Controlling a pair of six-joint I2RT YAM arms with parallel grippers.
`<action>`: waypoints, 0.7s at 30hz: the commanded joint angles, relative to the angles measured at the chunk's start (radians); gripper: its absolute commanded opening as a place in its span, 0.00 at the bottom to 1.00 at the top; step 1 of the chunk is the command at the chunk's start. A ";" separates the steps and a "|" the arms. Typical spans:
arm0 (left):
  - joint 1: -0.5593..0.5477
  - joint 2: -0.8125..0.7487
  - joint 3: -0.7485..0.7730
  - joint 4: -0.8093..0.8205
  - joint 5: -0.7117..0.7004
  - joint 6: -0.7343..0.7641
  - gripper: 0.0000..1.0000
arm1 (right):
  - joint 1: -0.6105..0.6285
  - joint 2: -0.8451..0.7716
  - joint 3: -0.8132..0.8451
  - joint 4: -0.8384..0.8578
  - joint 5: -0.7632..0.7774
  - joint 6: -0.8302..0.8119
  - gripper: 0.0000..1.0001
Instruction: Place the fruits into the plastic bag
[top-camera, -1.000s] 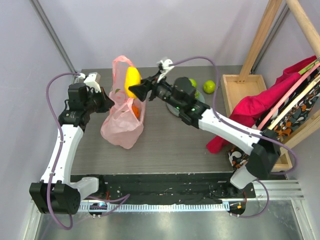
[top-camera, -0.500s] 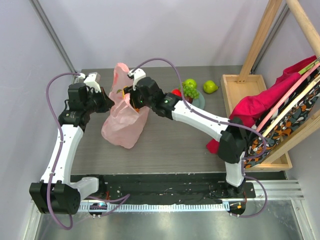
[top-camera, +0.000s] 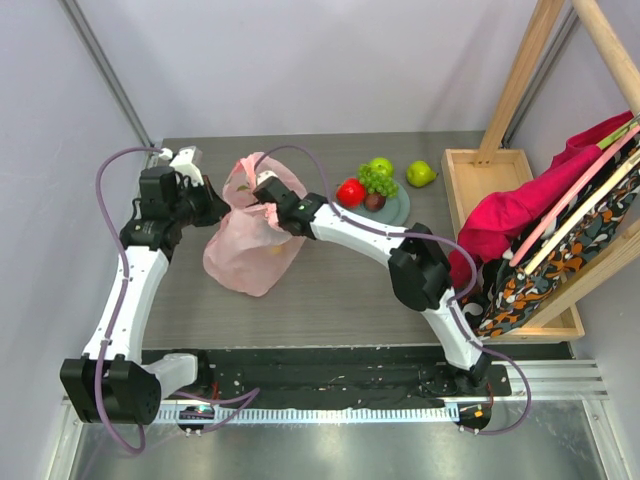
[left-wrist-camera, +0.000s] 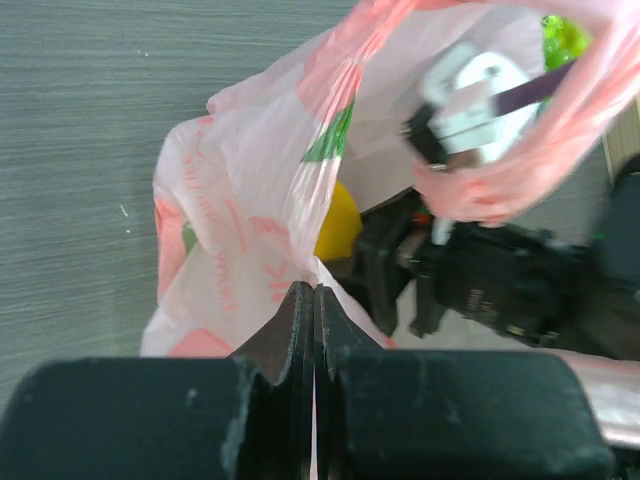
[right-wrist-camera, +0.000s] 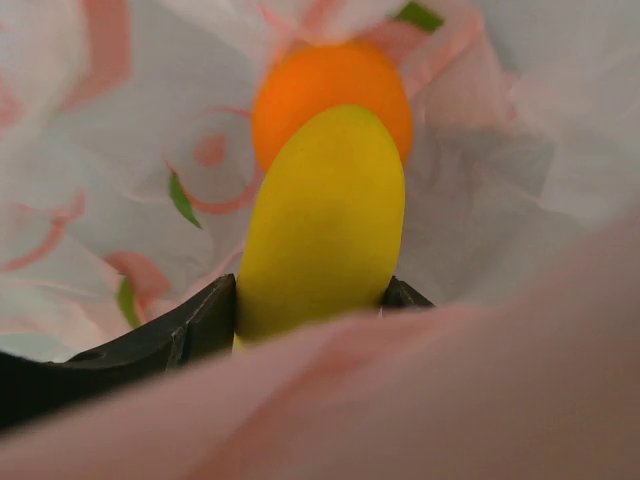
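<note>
The pink plastic bag (top-camera: 245, 255) stands at the table's left, and my left gripper (top-camera: 213, 207) is shut on its rim (left-wrist-camera: 300, 262), holding the mouth up. My right gripper (top-camera: 264, 203) reaches down inside the bag. It is shut on a yellow mango (right-wrist-camera: 322, 220), whose sides sit between the black fingers (right-wrist-camera: 205, 318). An orange (right-wrist-camera: 330, 88) lies in the bag just beyond the mango. A red apple (top-camera: 350, 192), green grapes (top-camera: 378, 181), a green apple (top-camera: 381, 164) and a dark plum (top-camera: 374, 201) sit on the grey plate (top-camera: 399, 210). Another green fruit (top-camera: 421, 173) lies on the table beside it.
A wooden tray (top-camera: 484, 170) stands at the back right under a slanted wooden rack (top-camera: 600, 40). A red cloth (top-camera: 505, 215) and patterned cloths (top-camera: 530, 275) hang from the rack over the table's right edge. A fold of bag film (right-wrist-camera: 400, 400) covers the lower right wrist view.
My right arm has swung left and down, carrying the yellow mango from above the bag's mouth into the bag. The left gripper has kept its hold on the rim.
</note>
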 joint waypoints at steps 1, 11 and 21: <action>0.006 0.004 -0.002 0.036 0.010 -0.008 0.00 | 0.004 0.049 0.047 -0.040 0.010 0.028 0.01; 0.006 0.009 -0.001 0.034 0.013 -0.008 0.00 | 0.002 0.020 0.047 -0.034 -0.004 0.034 0.54; 0.006 0.007 -0.001 0.032 0.013 -0.007 0.00 | -0.001 -0.080 -0.003 0.032 -0.067 0.048 0.97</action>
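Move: The right hand is already inside the bag, gripping the yellow mango; the bag floor it is taken to lies about 10 cm below, some 3 cm ahead and 2 cm to its left. The orange already inside is about 3 cm ahead, 3 cm left and 5 cm below, while the red fruit on the plate sits roughly 18 cm right, 6 cm ahead and 8 cm below. From the left hand, which pinches the rim, that floor is some 4 cm ahead, 7 cm right and 22 cm below. The right hand lowers the gripped mango about 5 cm deeper, almost straight down towards the bag floor beside the orange, and comes to rest there with only a slight wrist tilt. It then spreads its fingers from their part-open grip to nearly fully open, letting go of the mango, and starts back up by some 2 cm, while the shut left fingers stay in place and keep their pinch on the bag's rim. ##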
